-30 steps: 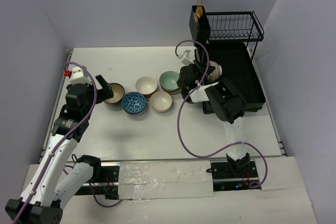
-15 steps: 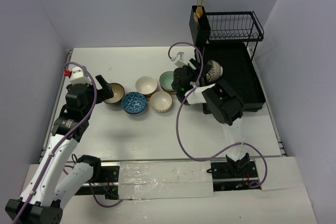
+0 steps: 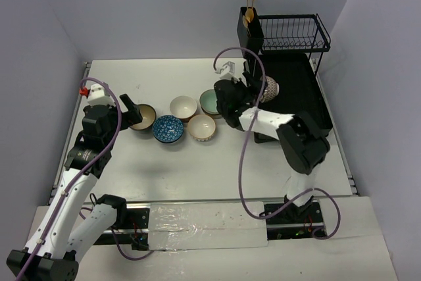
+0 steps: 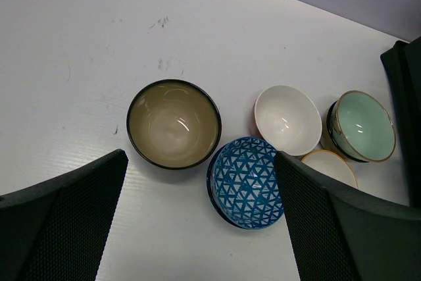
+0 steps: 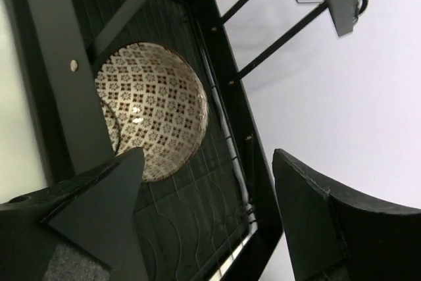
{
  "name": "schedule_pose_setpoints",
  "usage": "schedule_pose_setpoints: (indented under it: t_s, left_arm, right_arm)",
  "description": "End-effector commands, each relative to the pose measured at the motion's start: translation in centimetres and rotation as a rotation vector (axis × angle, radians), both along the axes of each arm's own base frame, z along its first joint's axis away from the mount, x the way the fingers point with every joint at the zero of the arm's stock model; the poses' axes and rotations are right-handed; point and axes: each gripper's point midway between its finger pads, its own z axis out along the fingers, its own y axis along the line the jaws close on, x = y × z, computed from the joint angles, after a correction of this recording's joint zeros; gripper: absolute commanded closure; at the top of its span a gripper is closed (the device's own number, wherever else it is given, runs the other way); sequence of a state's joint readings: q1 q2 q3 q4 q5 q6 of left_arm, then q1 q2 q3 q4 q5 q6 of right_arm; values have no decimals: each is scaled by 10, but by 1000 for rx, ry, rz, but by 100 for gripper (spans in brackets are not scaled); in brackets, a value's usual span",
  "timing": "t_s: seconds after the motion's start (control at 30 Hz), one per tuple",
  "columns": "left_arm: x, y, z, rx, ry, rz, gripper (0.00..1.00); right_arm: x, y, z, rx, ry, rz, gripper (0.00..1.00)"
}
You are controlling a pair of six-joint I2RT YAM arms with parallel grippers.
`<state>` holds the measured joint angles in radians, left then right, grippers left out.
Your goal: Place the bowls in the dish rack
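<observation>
Four bowls sit on the white table: tan dark-rimmed (image 3: pixel 143 116) (image 4: pixel 173 123), blue patterned (image 3: pixel 168 128) (image 4: pixel 247 182), white (image 3: pixel 183 106) (image 4: pixel 287 118) and mint green (image 3: pixel 210 101) (image 4: pixel 360 125). A white one with a red outside (image 3: pixel 202 127) (image 4: pixel 329 164) lies beside them. The brown-white patterned bowl (image 3: pixel 269 88) (image 5: pixel 154 113) stands on edge in the black dish rack (image 3: pixel 299 100) (image 5: pixel 217 228). My right gripper (image 3: pixel 253 90) (image 5: pixel 207 156) is open just left of it, holding nothing. My left gripper (image 3: pixel 132 111) (image 4: pixel 198 157) hangs open above the tan and blue bowls.
A black cutlery holder with gold forks (image 3: pixel 250 4) stands at the rack's back left. The rack's raised wire shelf (image 3: pixel 293 33) is behind the tray. The right arm's purple cable (image 3: pixel 240 162) loops over the table. Grey walls close in on both sides.
My right gripper has opened and let go of the brown-white patterned bowl, which stays on edge in the rack. The right arm's elbow swung right. The left arm has not moved.
</observation>
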<state>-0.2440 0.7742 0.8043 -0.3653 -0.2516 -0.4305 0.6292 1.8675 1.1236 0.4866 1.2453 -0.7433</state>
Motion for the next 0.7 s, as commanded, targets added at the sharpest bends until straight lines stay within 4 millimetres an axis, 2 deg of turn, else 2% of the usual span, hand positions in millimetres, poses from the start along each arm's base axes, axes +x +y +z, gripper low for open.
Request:
schedule_pose_setpoints:
  t_s: [0.0, 0.03, 0.07, 0.1, 0.17, 0.2, 0.27, 0.3, 0.33, 0.43, 0.47, 0.57, 0.67]
  left_arm:
    - [1, -1, 3, 10, -15, -9, 1]
    - [1, -1, 3, 10, -14, -9, 1]
    - [1, -1, 3, 9, -15, -10, 1]
    - [1, -1, 3, 10, -14, -9, 1]
    - [2, -1, 2, 8, -12, -10, 1]
    - [2, -1, 2, 9, -10, -12, 1]
    - [3, -2, 1, 7, -7, -11, 1]
    - [3, -2, 1, 7, -6, -12, 1]
    - [3, -1, 1, 8, -6, -9, 1]
    - [4, 0, -2, 11, 5, -2, 1]
    - [4, 1, -2, 11, 4, 1, 1]
    - [6, 1, -3, 11, 13, 7, 1]
    - [6, 2, -5, 11, 17, 10, 1]
  right_arm:
    - [-13, 16, 41, 313, -113, 69, 14]
    - [-22, 13, 36, 314, -53, 73, 14]
    - [-25, 17, 38, 392, -80, 76, 14]
    - [-30, 21, 49, 445, -95, 101, 14]
    - [-41, 25, 49, 506, -71, 120, 14]
    - [-46, 28, 56, 565, -87, 139, 14]
    - [-58, 45, 49, 661, -32, 192, 13]
    - [-64, 50, 54, 713, -27, 217, 13]
    - [-72, 66, 47, 767, 42, 270, 13]
    - [-90, 90, 41, 944, 105, 320, 13]
    - [-97, 106, 38, 1052, 147, 346, 13]
    - [-113, 131, 25, 1216, 242, 360, 13]
    - [-120, 148, 16, 1318, 283, 358, 13]
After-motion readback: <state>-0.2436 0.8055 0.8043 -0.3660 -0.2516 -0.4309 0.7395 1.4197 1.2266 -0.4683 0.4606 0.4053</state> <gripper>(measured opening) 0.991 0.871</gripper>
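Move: The cream bowl lies roughly 19 cm to the right hand's left, 8 cm nearer the base and 14 cm below. The green bowl stands about 10 cm farther out than the cream bowl and 6 cm to its right; the white bowl is 8 cm farther out and 7 cm left of it. The patterned bowl, already in the rack tray, is 6 cm ahead and 8 cm right of the right hand. From the left hand the cream bowl is some 20 cm right, 3 cm ahead and 22 cm down. Up and away from the patterned bowl first, by about 6 cm, then left, back and down again, the empty right hand swings out of the rack tray towards the cream bowl, ending some 12 cm left and 10 cm back. The wrist rolls about 60 degrees, left side rising, so the fingers go from aiming forward-right to forward and down; they stay wide open. ##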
